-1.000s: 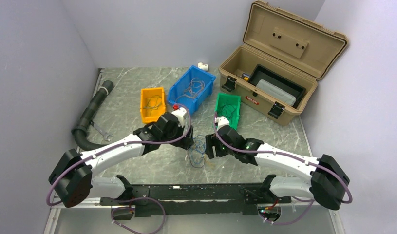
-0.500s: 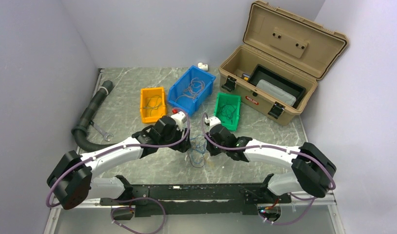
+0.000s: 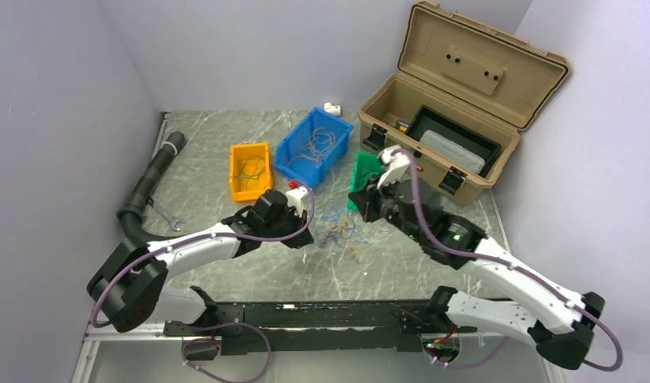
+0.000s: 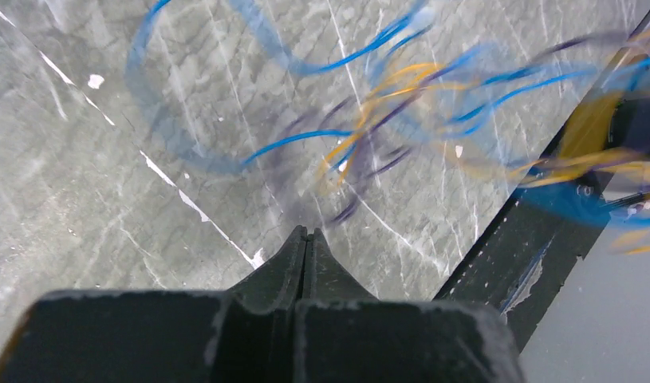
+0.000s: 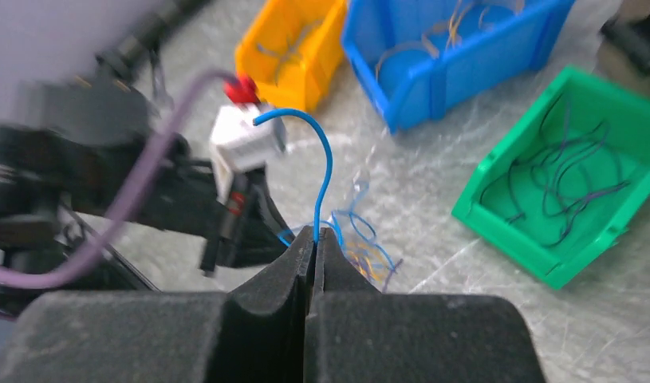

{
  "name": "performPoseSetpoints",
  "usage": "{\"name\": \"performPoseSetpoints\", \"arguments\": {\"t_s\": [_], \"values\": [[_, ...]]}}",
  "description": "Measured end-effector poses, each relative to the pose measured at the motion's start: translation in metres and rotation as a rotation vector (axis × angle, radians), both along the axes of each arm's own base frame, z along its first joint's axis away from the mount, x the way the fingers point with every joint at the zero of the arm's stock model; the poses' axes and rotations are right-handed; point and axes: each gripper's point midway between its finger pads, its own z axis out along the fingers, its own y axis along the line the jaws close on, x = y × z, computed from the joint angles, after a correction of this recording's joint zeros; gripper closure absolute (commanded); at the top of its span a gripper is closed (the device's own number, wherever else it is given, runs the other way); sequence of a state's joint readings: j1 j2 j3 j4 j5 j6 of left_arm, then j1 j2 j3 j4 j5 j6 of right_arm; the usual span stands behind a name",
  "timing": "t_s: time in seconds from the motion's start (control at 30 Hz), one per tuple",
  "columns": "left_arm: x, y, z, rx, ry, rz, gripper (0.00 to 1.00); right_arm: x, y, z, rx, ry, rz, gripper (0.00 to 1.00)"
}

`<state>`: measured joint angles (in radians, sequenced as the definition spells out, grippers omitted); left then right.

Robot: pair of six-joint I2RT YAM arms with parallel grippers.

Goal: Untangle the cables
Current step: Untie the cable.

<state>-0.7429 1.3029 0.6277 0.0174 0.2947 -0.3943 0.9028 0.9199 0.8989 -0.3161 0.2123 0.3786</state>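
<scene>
The cables [image 3: 341, 227] are a loose tangle of thin blue, yellow-orange and dark strands, stretched across the marble table between my two grippers. My left gripper [image 3: 307, 234] sits low at the tangle's left end. Its jaws [image 4: 307, 233] are shut, and the tips are empty. The tangle [image 4: 369, 120] hangs blurred beyond them. My right gripper [image 3: 357, 206] is raised at the tangle's right end. It is shut [image 5: 313, 233] on a blue cable [image 5: 328, 171] that arcs up out of its tips.
An orange bin [image 3: 250, 169], a blue bin [image 3: 313, 146] and a green bin [image 3: 368, 169] hold more wires behind the tangle. The open tan toolbox [image 3: 457, 104] stands at the back right. A black hose [image 3: 150, 183] and a wrench [image 3: 168, 215] lie to the left.
Both grippers have shut, the right one on the tangle. The right arm has lifted, drawing a blue cable up. The left gripper has stayed low.
</scene>
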Motion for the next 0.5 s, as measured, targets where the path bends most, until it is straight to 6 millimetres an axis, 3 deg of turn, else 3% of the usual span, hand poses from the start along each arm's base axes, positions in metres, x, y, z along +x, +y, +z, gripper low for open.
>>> {"name": "performPoseSetpoints", "arguments": {"t_s": [0.2, 0.23, 0.3, 0.4, 0.5], "values": [[-0.002, -0.001, -0.006, 0.005, 0.018, -0.011, 1.00, -0.006, -0.026, 0.101, 0.125, -0.141, -0.055, 1.00], [-0.002, -0.001, -0.006, 0.004, 0.018, -0.012, 0.95, -0.007, -0.031, 0.115, 0.142, -0.161, -0.064, 1.00], [-0.002, -0.001, -0.004, 0.002, 0.015, -0.011, 0.74, -0.012, -0.040, 0.139, 0.173, -0.198, -0.074, 1.00], [-0.006, -0.002, 0.007, -0.037, -0.023, -0.034, 0.31, -0.015, -0.048, 0.155, 0.188, -0.223, -0.085, 1.00], [-0.012, -0.007, 0.037, -0.119, -0.103, -0.080, 0.24, -0.016, -0.052, 0.161, 0.189, -0.232, -0.090, 1.00]]}}
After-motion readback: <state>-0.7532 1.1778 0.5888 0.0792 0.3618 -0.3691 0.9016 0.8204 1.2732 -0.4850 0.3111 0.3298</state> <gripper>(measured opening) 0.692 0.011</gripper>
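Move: The cable tangle hangs beneath the right gripper, its middle about 18 cm below the pads, some 4 cm to their left and 1 cm ahead. From the right gripper, the green bin is about 15 cm ahead, 4 cm right and 22 cm down, and the blue box 26 cm ahead, 11 cm left and 21 cm down. From the shut left gripper, the tangle's middle is about 8 cm right, 3 cm ahead and 2 cm lower. Keep the right fingers shut on the blue cable and lift it quickly by about 16 cm, drifting some 5 cm right and tilting the fingers upward about 15 degrees, easing off at the top. Hold the left gripper low and shut beside the tangle at first, then open it wide while raising it about 4 cm. ##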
